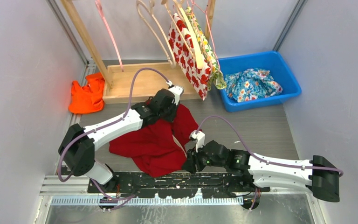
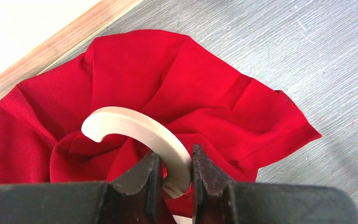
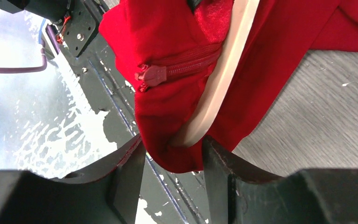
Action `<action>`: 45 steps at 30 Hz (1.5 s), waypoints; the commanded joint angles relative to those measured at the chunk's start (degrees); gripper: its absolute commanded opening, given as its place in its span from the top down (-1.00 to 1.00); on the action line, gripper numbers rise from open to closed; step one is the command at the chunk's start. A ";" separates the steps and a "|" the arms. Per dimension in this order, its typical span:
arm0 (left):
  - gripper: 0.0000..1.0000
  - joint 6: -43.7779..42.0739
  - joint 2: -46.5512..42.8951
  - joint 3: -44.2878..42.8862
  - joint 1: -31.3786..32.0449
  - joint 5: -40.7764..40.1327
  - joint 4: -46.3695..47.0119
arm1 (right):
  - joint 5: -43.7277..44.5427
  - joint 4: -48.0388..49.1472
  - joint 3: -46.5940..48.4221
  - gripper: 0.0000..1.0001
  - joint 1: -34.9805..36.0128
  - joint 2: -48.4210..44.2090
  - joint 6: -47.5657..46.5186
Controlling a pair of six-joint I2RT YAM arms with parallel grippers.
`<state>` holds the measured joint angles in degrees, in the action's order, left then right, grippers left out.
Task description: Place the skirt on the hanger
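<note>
The red skirt (image 1: 154, 144) lies crumpled on the grey table between both arms. My left gripper (image 1: 170, 100) is at its far end, shut on the cream wooden hanger's hook (image 2: 135, 128), which curls out above the gathered red fabric (image 2: 191, 88); the jaws (image 2: 176, 163) pinch the hook's stem. My right gripper (image 1: 189, 163) is at the skirt's near corner. There its jaws (image 3: 173, 151) stand open around a fold of the skirt (image 3: 168, 107) with the tip of the hanger's arm (image 3: 223, 79) inside it. A red zipper (image 3: 177, 67) runs just above.
A wooden rack (image 1: 140, 81) at the back carries empty hangers (image 1: 156, 28) and a strawberry-print garment (image 1: 189, 51). An orange cloth (image 1: 86, 95) lies back left. A blue bin (image 1: 251, 57) with floral fabric (image 1: 254, 84) stands back right. The black mounting plate (image 3: 116, 116) runs under the skirt's near corner.
</note>
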<state>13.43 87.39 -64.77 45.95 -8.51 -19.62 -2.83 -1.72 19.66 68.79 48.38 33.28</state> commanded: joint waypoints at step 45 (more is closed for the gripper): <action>1.00 -8.35 -4.99 -12.92 -0.52 0.49 -13.71 | 12.12 -34.87 43.60 0.98 2.31 2.04 -15.89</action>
<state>10.74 84.88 -77.89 45.60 -6.94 -27.49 4.40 -37.93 53.60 71.22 51.27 23.09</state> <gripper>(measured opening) 0.222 0.149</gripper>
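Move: The hanger's near end, wrapped by the red skirt's edge, sits just beyond the right fingertips, some 2 cm to that hand's left, level ahead and 2 cm lower; the zipper tab is about 5 cm left, 2 cm back and 3 cm down. From the left hand, still gripping the hanger by its hook, that end lies about 20 cm back, 7 cm right and 6 cm lower; the wooden tray lies 18 cm ahead, 8 cm left and 13 cm below. Right fingers pinch the hanger end and skirt edge; both hands lift the hanger, right about 14 cm, left 9. ##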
